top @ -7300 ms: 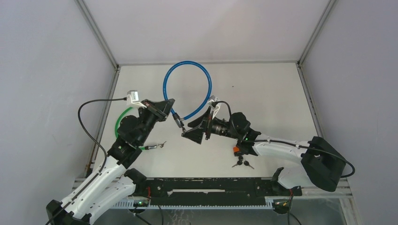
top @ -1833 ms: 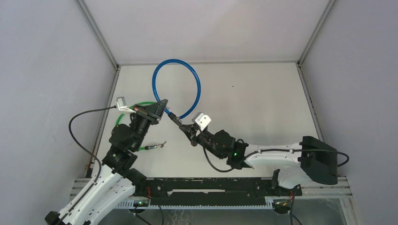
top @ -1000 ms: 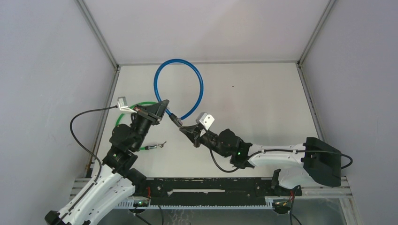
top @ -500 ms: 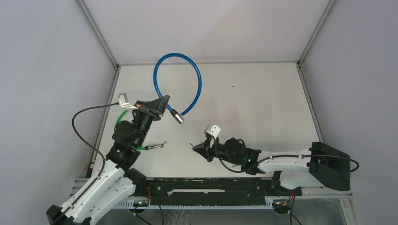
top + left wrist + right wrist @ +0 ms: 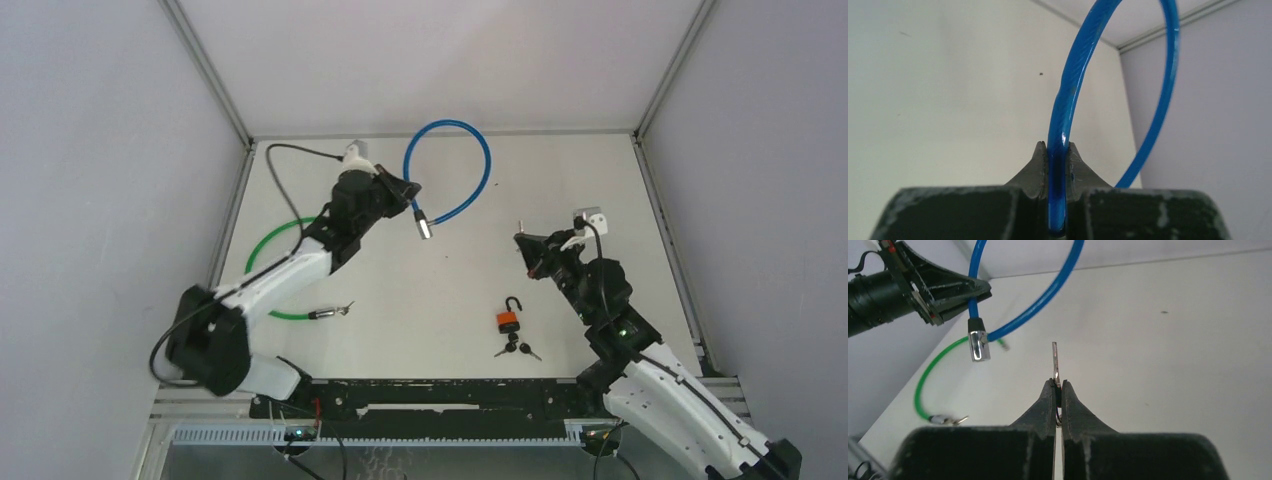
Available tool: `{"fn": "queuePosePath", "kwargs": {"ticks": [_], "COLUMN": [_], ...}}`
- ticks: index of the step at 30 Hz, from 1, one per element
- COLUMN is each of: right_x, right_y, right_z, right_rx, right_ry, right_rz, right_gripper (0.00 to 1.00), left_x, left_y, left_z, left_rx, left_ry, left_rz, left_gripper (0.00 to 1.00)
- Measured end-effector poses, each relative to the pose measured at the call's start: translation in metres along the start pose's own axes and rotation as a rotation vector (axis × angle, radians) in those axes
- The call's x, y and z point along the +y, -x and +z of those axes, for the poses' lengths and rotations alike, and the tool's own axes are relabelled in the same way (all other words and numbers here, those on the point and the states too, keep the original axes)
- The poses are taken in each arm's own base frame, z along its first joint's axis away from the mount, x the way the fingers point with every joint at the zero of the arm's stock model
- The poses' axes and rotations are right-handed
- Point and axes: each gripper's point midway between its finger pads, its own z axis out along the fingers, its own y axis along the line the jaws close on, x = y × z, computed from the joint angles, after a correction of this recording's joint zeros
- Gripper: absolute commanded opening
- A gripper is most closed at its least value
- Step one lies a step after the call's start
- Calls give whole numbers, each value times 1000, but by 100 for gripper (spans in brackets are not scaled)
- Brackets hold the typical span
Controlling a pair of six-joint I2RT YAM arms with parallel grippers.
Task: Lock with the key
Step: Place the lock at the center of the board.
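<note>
My left gripper (image 5: 408, 190) reaches toward the back of the table, shut on the blue cable lock (image 5: 452, 168). In the left wrist view the blue cable (image 5: 1060, 125) runs straight up between the closed fingers (image 5: 1038, 162). Its silver lock end (image 5: 424, 226) hangs free in the air, and the right wrist view shows that lock end (image 5: 978, 344) too. Right of centre, my right gripper (image 5: 527, 246) is shut on the key (image 5: 1055, 361), whose blade points away from the fingers. Key and lock end are well apart.
An orange padlock (image 5: 509, 320) with an open shackle lies near the front, a small bunch of keys (image 5: 516, 349) just below it. A green cable (image 5: 266, 262) loops on the left, its metal end (image 5: 330, 313) toward the middle. Grey walls enclose the table.
The left arm has swung to the back and right, carrying the blue cable. The right arm has pulled right and back with the key, so key and lock end are further apart.
</note>
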Motion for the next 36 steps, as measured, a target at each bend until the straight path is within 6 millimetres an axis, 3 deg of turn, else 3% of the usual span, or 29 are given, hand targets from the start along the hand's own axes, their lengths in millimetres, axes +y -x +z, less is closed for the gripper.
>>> {"fn": "queuePosePath", "kwargs": {"ticks": [4, 10, 13, 18, 23, 31, 36], "right_x": [-45, -112, -140, -165, -188, -218, -235], "right_y": [14, 30, 28, 22, 22, 27, 18], "right_z": [0, -9, -17, -23, -26, -15, -5], "right_rx": [27, 29, 46, 71, 50, 53, 89], "right_ry": [-179, -419, -511, -608, -683, -762, -794], "right_rz": [36, 145, 195, 255, 340, 420, 446], "right_gripper": [0, 0, 0, 0, 0, 0, 0], "left_x": [10, 2, -12, -52, -72, -40, -34], "left_y": [-36, -79, -99, -140, -193, -282, -307], "left_z": [60, 142, 173, 218, 240, 232, 224], "left_rx": [134, 261, 294, 344, 419, 582, 635], "left_ry": [18, -20, -45, -110, -132, -49, -30], "left_rz": [15, 9, 13, 26, 42, 67, 62], "left_gripper": [0, 0, 0, 0, 0, 0, 0]}}
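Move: The left hand grips the blue lock by its cable; the bare board it is being carried to lies about 32 cm to this hand's right, 4 cm ahead and some 25 cm below. The orange padlock lies 23 cm right and 18 cm back, the loose keys 24 cm right and 25 cm back, both about 27 cm below. From the right hand, holding a key, that spot is 16 cm ahead, 9 cm right and 23 cm down. Left hand carries the blue lock 30 cm right, 20 down; right hand, keeping its key, swings right. ##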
